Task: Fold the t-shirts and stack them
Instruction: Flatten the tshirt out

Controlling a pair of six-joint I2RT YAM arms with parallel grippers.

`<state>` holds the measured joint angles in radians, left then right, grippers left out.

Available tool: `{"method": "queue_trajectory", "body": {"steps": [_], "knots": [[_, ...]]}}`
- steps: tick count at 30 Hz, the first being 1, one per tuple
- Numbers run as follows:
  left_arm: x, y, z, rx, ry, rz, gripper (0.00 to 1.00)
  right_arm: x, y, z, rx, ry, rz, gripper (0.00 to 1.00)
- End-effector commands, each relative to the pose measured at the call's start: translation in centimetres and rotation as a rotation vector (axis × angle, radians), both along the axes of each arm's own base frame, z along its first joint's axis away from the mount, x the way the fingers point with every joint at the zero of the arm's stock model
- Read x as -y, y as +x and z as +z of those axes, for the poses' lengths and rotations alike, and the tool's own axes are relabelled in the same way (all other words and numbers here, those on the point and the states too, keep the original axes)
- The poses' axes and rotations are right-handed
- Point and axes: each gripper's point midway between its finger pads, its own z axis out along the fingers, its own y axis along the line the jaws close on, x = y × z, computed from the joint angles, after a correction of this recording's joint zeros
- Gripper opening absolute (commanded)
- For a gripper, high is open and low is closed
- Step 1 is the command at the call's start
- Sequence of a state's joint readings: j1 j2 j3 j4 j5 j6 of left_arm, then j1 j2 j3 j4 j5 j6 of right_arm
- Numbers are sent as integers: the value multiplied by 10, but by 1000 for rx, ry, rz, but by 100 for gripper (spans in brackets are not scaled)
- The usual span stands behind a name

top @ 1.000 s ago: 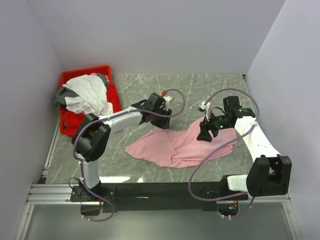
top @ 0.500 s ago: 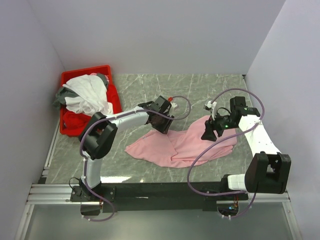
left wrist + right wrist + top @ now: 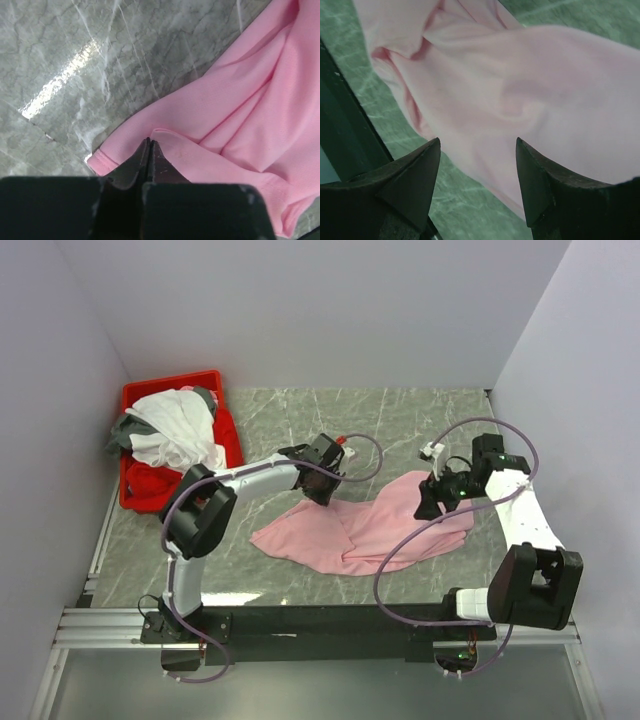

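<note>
A light pink t-shirt (image 3: 360,530) lies crumpled on the marble table, between the two arms. My left gripper (image 3: 322,494) is down at its upper-left edge. In the left wrist view the jaws (image 3: 148,142) are pressed together, pinching a small raised fold of the pink t-shirt (image 3: 240,125) near its hem. My right gripper (image 3: 431,507) hovers over the shirt's right side. Its fingers (image 3: 478,142) stand wide apart, with the pink t-shirt (image 3: 520,90) below and nothing between them. More t-shirts, white (image 3: 175,425), grey (image 3: 122,432) and red (image 3: 145,480), are heaped in the bin.
A red plastic bin (image 3: 170,383) stands at the back left against the left wall. White walls close in the table on the left, back and right. The black base rail (image 3: 320,620) runs along the near edge. Purple cables loop from both arms.
My left gripper has dropped onto the shirt's upper-left edge and shut on a fold. The right arm has drifted right and slightly back, still open.
</note>
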<state>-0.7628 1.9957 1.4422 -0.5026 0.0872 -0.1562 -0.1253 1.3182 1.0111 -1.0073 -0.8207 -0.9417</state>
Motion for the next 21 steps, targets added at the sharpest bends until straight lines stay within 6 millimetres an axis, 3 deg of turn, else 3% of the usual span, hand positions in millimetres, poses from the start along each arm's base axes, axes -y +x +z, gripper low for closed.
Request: {"method": "queue_trajectory", "body": {"steps": [1, 6, 10, 12, 18, 21], "knots": [[7, 4, 48, 87, -92, 18, 1, 35, 7, 7, 65, -143, -42, 68], [-11, -9, 66, 122, -131, 87, 1, 84, -11, -26, -3, -345, -59, 65], [-18, -16, 75, 149, -182, 129, 1, 92, -45, -61, -36, -426, 105, 64], [-24, -21, 81, 165, -207, 146, 1, 95, -52, -69, -25, -453, 163, 64], [-26, -23, 104, 216, -266, 141, 1, 103, -51, -74, -27, -478, 226, 64], [-25, -22, 110, 227, -273, 135, 1, 116, -50, -81, -26, -504, 227, 64]]}}
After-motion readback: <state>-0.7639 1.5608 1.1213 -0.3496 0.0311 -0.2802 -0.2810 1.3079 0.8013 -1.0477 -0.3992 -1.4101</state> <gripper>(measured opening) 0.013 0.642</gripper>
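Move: The left hand already pinches a fold at the t-shirt's far edge; the shirt's left end lies about 18 cm to its left and 9 cm back. From the open right hand, the shirt's near right corner is roughly 4 cm back, 8 cm right and 10 cm below. The shirt's far right corner lies about 12 cm ahead and 8 cm right of that hand, and the pinched fold some 28 cm left and 6 cm ahead. Keeping its pinch on the fold, the left hand lifts it about 8 cm off the table, drawing slightly back and left. The open right hand sweeps about 10 cm right, then drops and pulls back towards the shirt's near right corner while turning its fingers some 25 degrees more downward; it stops low beside the near edge, contact not visible. ##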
